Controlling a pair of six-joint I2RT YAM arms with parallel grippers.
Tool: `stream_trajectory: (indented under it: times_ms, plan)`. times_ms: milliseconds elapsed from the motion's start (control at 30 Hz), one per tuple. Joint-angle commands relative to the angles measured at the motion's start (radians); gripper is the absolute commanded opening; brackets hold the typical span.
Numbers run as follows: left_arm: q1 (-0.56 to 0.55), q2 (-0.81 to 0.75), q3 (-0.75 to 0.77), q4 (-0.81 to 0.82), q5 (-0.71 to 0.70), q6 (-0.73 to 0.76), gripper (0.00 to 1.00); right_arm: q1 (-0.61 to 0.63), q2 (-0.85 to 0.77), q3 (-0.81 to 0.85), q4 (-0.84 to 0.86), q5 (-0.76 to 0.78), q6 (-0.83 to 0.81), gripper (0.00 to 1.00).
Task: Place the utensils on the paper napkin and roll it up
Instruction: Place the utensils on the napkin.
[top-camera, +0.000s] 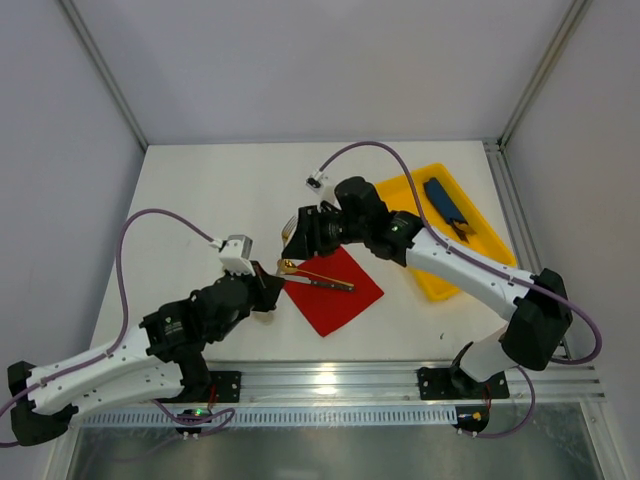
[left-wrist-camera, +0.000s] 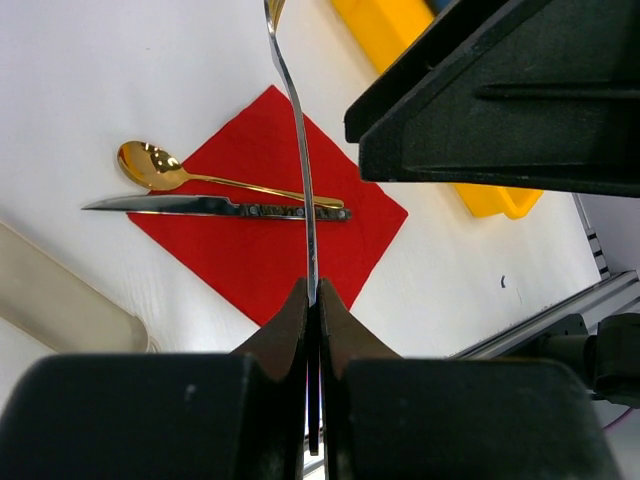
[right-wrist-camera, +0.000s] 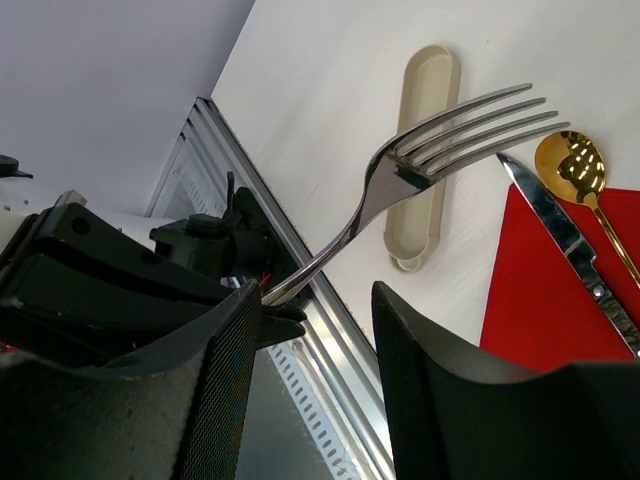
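Observation:
The red paper napkin (top-camera: 340, 293) lies on the white table with a gold spoon (left-wrist-camera: 150, 165) and a silver knife (left-wrist-camera: 210, 206) across it. My left gripper (left-wrist-camera: 313, 300) is shut on the handle of the shiny fork (left-wrist-camera: 297, 130), holding it in the air above the napkin's near-left edge. In the right wrist view the fork (right-wrist-camera: 440, 140) points its tines up and right. The right gripper (right-wrist-camera: 315, 340) stands open just short of the fork's neck, with the handle passing close to its left finger (right-wrist-camera: 225, 390). In the top view both grippers meet at the napkin's left corner, the right gripper (top-camera: 300, 232) at the fork's head.
A yellow tray (top-camera: 405, 195) with a dark-blue oblong item (top-camera: 445, 205) sits at the back right, partly under the right arm. A pale beige sleeve (right-wrist-camera: 425, 150) lies on the table left of the napkin. An aluminium rail (top-camera: 330, 380) runs along the near edge.

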Motion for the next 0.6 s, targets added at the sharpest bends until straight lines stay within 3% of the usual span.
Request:
stream_trajectory:
  times_ms: [0,200,367,500,533,567]
  plan:
    - [0.003,-0.007,0.056,0.011,-0.015,0.017,0.0,-0.009,0.033,0.038,0.064,-0.039,0.045,0.52]
    - [0.002,-0.013,0.045,0.034,0.006,0.011,0.0,-0.015,0.081,0.059,0.118,-0.05,0.073,0.51]
    - [0.003,-0.019,0.045,0.027,0.008,0.007,0.0,-0.017,0.121,0.089,0.127,-0.057,0.075,0.42]
    - [0.002,-0.025,0.047,0.022,0.015,0.01,0.0,-0.017,0.138,0.119,0.086,-0.051,0.047,0.25]
    - [0.002,-0.024,0.047,0.018,0.015,0.006,0.0,-0.017,0.139,0.121,0.082,-0.051,0.042,0.13]
    - [0.002,-0.015,0.053,0.005,0.02,0.003,0.0,-0.017,0.139,0.121,0.071,-0.045,0.035,0.08]
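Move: The right hand, fingers half open, has the fork's neck about 3 cm to its left, 2 cm ahead and about 1 cm lower. Some 21 cm below that hand lie the napkin's middle, 5 cm ahead and 9 right, the knife, 8 cm ahead and 5 right, and the empty tray, 5 cm ahead and 12 left. From the left hand, already gripping the handle, the fork's neck is about 6 cm ahead, 3 cm up, and neither left nor right. Leftward about 3 cm and forward some 2 cm, the right hand slips in around the fork's neck, first dipping about 2 cm and then rising most of that again. In the second half its fingers close from half open to nearly shut and pinch the neck just behind the tines, while the left hand stays put and keeps its hold on the handle. ##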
